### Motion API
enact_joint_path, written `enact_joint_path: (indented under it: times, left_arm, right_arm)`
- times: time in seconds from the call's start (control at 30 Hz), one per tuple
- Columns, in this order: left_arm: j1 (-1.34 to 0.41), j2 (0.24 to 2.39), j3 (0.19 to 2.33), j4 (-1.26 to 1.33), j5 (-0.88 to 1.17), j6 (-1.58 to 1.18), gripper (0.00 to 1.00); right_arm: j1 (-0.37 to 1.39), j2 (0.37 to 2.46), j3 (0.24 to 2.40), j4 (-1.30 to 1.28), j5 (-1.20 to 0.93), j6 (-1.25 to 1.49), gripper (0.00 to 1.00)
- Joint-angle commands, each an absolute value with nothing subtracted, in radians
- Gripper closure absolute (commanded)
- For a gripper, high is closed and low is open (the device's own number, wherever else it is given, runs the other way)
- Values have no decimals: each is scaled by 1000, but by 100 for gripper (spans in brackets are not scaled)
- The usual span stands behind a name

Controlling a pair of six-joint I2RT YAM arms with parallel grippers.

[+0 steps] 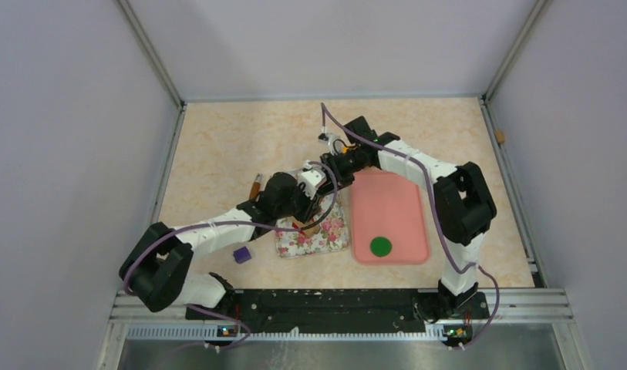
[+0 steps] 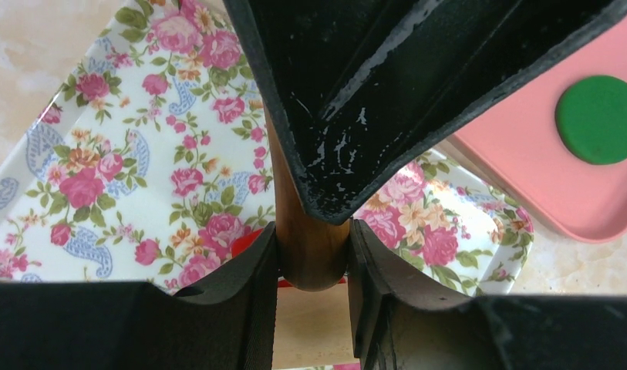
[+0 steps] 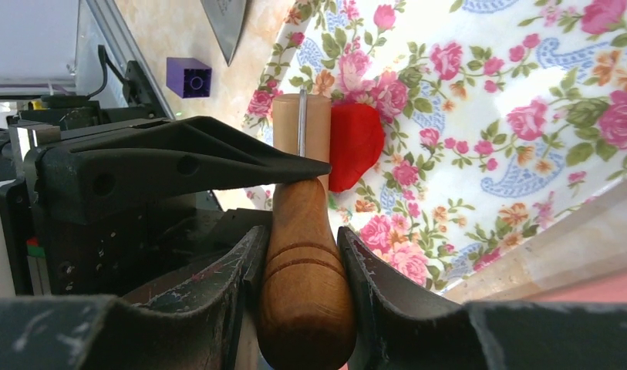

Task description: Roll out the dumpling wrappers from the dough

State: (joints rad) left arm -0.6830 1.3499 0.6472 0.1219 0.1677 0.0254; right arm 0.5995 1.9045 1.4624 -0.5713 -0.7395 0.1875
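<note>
A wooden rolling pin (image 3: 301, 135) lies across a floral tray (image 2: 102, 154), held at both ends. My left gripper (image 2: 311, 258) is shut on one handle (image 2: 306, 231). My right gripper (image 3: 301, 285) is shut on the other handle (image 3: 304, 262). A flattened piece of red dough (image 3: 358, 142) lies on the tray beside and partly under the pin; in the left wrist view only a sliver of it (image 2: 247, 240) shows. A flat round green dumpling wrapper (image 1: 381, 247) rests on the pink tray (image 1: 391, 200). From above, the two grippers (image 1: 310, 218) (image 1: 325, 183) meet over the floral tray (image 1: 329, 239).
A purple block (image 1: 242, 253) sits on the table left of the floral tray. A brown-handled tool (image 1: 255, 186) lies behind the left arm. The pink tray adjoins the floral tray on the right. A small orange bit (image 1: 499, 136) lies at the far right edge.
</note>
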Motion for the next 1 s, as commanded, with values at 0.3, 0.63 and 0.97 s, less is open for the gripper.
enact_joint_path:
  times: [0.3, 0.63, 0.97]
  left_arm:
    - [-681, 1484, 636, 403, 178, -25, 100]
    - [-682, 1613, 625, 552, 204, -51, 100]
    - [-680, 1605, 739, 496, 187, -70, 100]
  right_arm:
    - [594, 1930, 1516, -647, -567, 104, 100]
    - [594, 1948, 1543, -676, -451, 76, 100]
    - [568, 1935, 1624, -678, -604, 100, 100]
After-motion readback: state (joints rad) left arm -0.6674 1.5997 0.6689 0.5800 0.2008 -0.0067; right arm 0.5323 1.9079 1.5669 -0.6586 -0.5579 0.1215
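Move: Just under the left hand, about 3 cm back, 3 cm to its left and 6 cm below, lies the red dough on the floral tray, the roller held by both hands already resting on it. The pink tray's middle is some 20 cm to the left hand's right and 2 cm back; the purple block about 19 cm left and 12 cm back. From the right hand the dough is roughly 7 cm back, 7 cm left and 9 cm below. Driving the roller forward and to the right over the tray at near-constant height, both hands keep their pinch on its handle and travel together, about 5 cm forward with 3 to 4 cm rightward. The left fingers tip up some 10 degrees as they go, the right ones swing slightly forward and down, while the cylinder stays against the red dough. ##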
